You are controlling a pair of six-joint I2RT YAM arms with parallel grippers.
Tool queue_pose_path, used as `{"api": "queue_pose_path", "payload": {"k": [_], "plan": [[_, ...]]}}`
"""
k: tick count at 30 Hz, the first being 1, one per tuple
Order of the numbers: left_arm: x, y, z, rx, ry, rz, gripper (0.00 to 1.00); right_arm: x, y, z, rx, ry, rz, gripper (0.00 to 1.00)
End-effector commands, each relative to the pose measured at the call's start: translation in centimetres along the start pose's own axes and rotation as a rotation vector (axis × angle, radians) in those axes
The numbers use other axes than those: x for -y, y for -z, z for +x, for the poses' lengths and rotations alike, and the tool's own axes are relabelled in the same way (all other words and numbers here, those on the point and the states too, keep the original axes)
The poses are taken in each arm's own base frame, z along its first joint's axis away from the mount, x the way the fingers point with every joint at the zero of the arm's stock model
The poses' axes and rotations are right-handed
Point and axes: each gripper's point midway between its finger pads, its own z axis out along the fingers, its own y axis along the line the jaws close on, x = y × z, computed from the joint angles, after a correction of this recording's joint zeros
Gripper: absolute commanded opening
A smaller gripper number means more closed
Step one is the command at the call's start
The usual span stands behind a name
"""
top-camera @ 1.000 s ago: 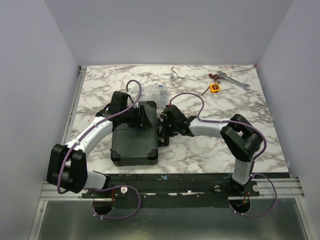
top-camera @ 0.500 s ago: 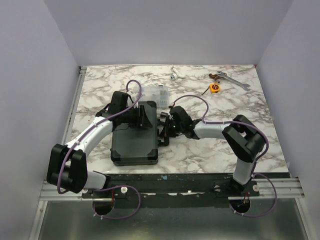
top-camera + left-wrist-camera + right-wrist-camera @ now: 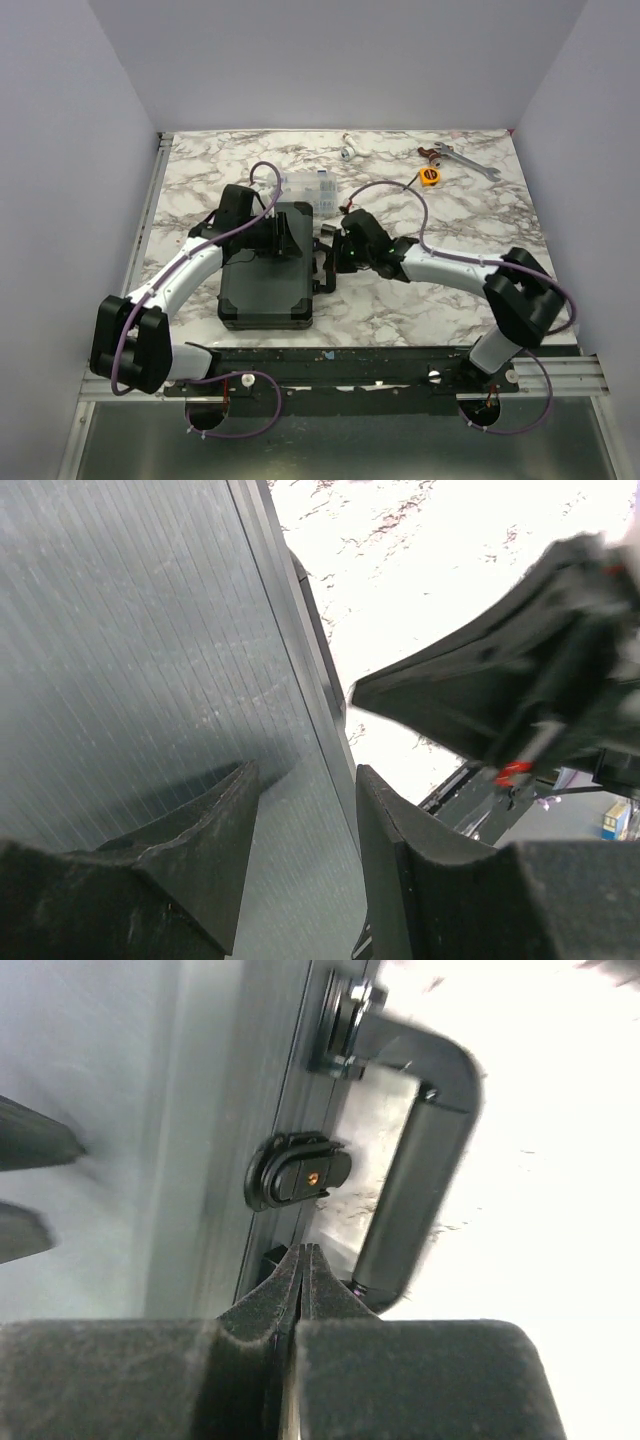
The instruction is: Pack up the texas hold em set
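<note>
The black case (image 3: pixel 262 285) of the texas hold em set lies shut on the marble table, its side handle (image 3: pixel 326 268) facing right. My left gripper (image 3: pixel 284 236) rests over the far end of the lid (image 3: pixel 130 660), open, with one finger over the lid and the other at its right edge. My right gripper (image 3: pixel 338 258) is shut with nothing in it. Its tip (image 3: pixel 303 1260) is lifting away above the case's handle (image 3: pixel 420 1160). Chips, cards and buttons are out of view.
A clear compartment box (image 3: pixel 311 187) stands just behind the case. Farther back on the table lie a yellow tape measure (image 3: pixel 429 176), a wrench (image 3: pixel 462 158) and a small metal part (image 3: pixel 347 150). White walls close in the left, right and back.
The right arm's elbow has swung out to the right and dropped lower, while its shut gripper lifts away from the case's handle. The left arm has hardly moved.
</note>
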Motion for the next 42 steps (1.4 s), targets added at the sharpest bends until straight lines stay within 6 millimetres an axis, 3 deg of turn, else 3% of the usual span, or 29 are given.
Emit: {"api": "queue_pose_path", "payload": {"k": [1, 4, 9, 13, 18, 23, 27, 30, 36, 42], "plan": [[-1.0, 0.9, 1.0, 0.013, -0.031, -0.062, 0.44, 2.3, 4.6, -4.5, 0.168, 0.058, 0.192, 0.0], [0.1, 2.3, -0.6, 0.119, -0.095, -0.049, 0.46, 4.2, 7.8, -6.2, 0.263, 0.07, 0.3, 0.0], [3.1, 6.2, -3.2, 0.342, -0.203, 0.0, 0.52, 6.4, 15.2, -9.1, 0.456, 0.086, 0.446, 0.01], [5.3, 10.2, -4.9, 0.5, -0.291, 0.003, 0.6, 6.8, 22.1, -11.3, 0.625, 0.084, 0.501, 0.13], [8.3, 16.9, -6.8, 0.739, -0.407, -0.025, 0.76, 7.2, 30.1, -12.9, 0.814, 0.064, 0.551, 0.35], [10.1, 22.9, -7.7, 0.941, -0.459, -0.078, 0.85, 7.7, 35.9, -13.6, 0.942, 0.041, 0.595, 0.55], [11.0, 27.2, -7.7, 1.078, -0.481, -0.116, 0.87, 7.3, 39.1, -14.1, 1.004, 0.031, 0.583, 0.8], [11.4, 30.1, -7.4, 1.176, -0.49, -0.152, 0.89, 7.4, 41.1, -14.2, 1.044, 0.022, 0.594, 0.92], [12.2, 34.9, -6.3, 1.339, -0.509, -0.182, 0.94, 7.1, 43.7, -14.4, 1.102, 0.026, 0.574, 1.0], [12.6, 36.4, -5.8, 1.376, -0.529, -0.192, 0.95, 6.9, 45.0, -14.2, 1.15, 0.015, 0.53, 1.0]]}}
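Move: The closed case is below and between the hands: its middle lies about 6 cm left, 3 cm back and 6 cm below the left hand, and some 13 cm left of the right hand, level with it fore and aft and 4 cm lower. The front latch is 3 cm left, 2 cm ahead and 4 cm below the right hand; the handle lies 1 cm right, 1 cm ahead and 4 cm below. The black fitting is 6 cm ahead, 3 cm right and 6 cm down. With the case shut, both hands clear off together: the left fingers lift off the lid near its handle-side edge and go up about 32 cm, drawing left and back more as they climb, while the wrist swings up from slanting down to pointing forward and the half-open fingers spread wide. The right hand leaves the latch and handle upward and to its right, a good 30 cm each way, easing slightly forward and then back, its wrist tipping up and turning clockwise while the fingers, shut at first, open fully on the way. ##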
